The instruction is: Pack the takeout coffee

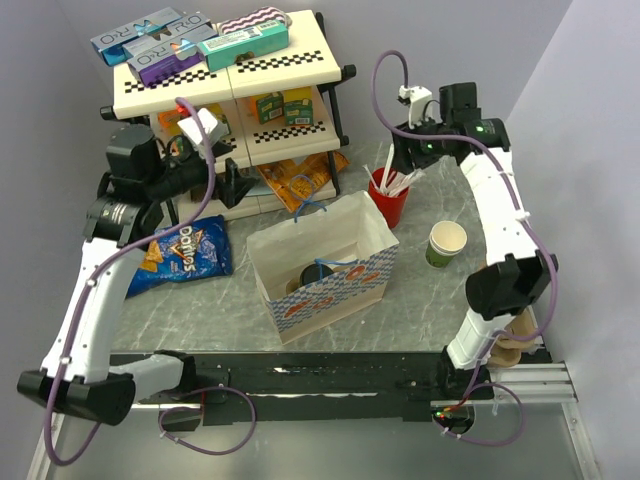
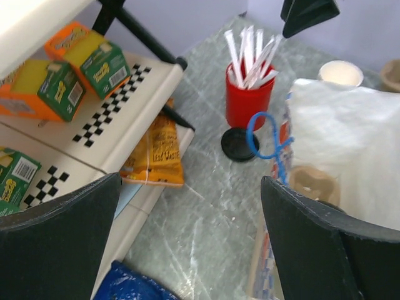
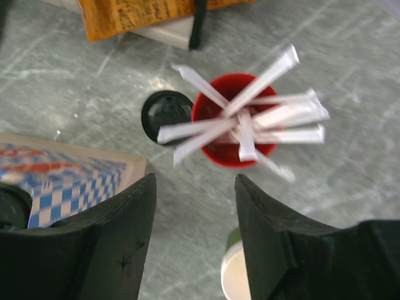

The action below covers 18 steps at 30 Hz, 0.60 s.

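The takeout coffee's green paper cup (image 1: 446, 243), cream inside, stands lidless right of the paper bag (image 1: 372, 232); it also shows in the left wrist view (image 2: 340, 73) and at the bottom of the right wrist view (image 3: 234, 272). Its round black lid (image 3: 165, 115) lies flat on the table, touching the left side of the red cup of white sticks (image 3: 234, 153). My right gripper (image 3: 195, 181) hangs open above the table just short of the red cup (image 1: 388, 195), nothing between its fingers. My left gripper (image 2: 190, 181) is wide open and holds nothing near the shelf (image 1: 232, 183).
A three-tier shelf (image 1: 290, 70) with boxes stands at the back left, and an orange snack bag (image 2: 153, 153) lies at its foot. A blue Doritos bag (image 1: 185, 255) lies on the left. The bag holds a tan cardboard piece (image 2: 315, 181) and something dark.
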Tool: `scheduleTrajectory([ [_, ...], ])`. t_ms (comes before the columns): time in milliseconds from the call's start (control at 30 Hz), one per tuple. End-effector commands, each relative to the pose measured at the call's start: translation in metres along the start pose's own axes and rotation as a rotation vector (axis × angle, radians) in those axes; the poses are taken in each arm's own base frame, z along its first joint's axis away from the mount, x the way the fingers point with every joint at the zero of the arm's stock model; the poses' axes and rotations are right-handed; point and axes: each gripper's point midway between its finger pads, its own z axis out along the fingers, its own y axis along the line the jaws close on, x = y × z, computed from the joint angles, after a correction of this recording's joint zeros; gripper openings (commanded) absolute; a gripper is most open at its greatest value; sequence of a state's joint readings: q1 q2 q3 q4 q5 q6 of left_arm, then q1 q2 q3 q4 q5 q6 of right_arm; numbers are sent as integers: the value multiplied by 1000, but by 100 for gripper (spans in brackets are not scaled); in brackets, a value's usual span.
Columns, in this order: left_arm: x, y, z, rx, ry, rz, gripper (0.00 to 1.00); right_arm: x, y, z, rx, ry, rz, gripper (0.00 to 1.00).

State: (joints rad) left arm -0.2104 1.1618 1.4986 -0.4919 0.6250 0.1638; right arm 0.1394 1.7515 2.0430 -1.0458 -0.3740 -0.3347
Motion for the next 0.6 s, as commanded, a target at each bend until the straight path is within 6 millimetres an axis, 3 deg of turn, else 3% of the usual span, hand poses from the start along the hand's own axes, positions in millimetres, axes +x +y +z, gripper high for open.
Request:
scheduleTrajectory([
  [0, -10, 16, 2, -51, 3, 62, 99, -31, -4, 29, -64, -96, 33, 59],
  [300, -8, 30, 13, -69, 38, 68, 99, -35, -40, 78, 29, -87, 59, 58],
  [567, -8, 40, 24, -73, 62, 68, 99, -22, -56, 109, 67, -39, 86, 58],
])
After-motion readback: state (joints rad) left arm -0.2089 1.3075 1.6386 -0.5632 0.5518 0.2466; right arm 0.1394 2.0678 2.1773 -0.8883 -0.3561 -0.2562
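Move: The straws standing in the red cup lie about 10 cm ahead of the empty right hand, 2 cm to its left and some 14 cm below. From that hand, the stacked paper cups are roughly 1 cm back and 10 cm right, the black lid about 5 cm ahead and 12 cm left, the paper bag some 6 cm back and 17 cm left. From the left hand, the straws lie around 21 cm ahead, 31 cm right, 25 cm lower. The straws in the red cup are what the right hand closes in on: it swoops forward about 9 cm while sinking some 7 cm, easing off as its fingertips come close over the straw ends. Its fingers stay a little over half open and slant forward-left and down, with hardly any wrist turn. The empty left hand, wide open, edges some 4 cm forward. ##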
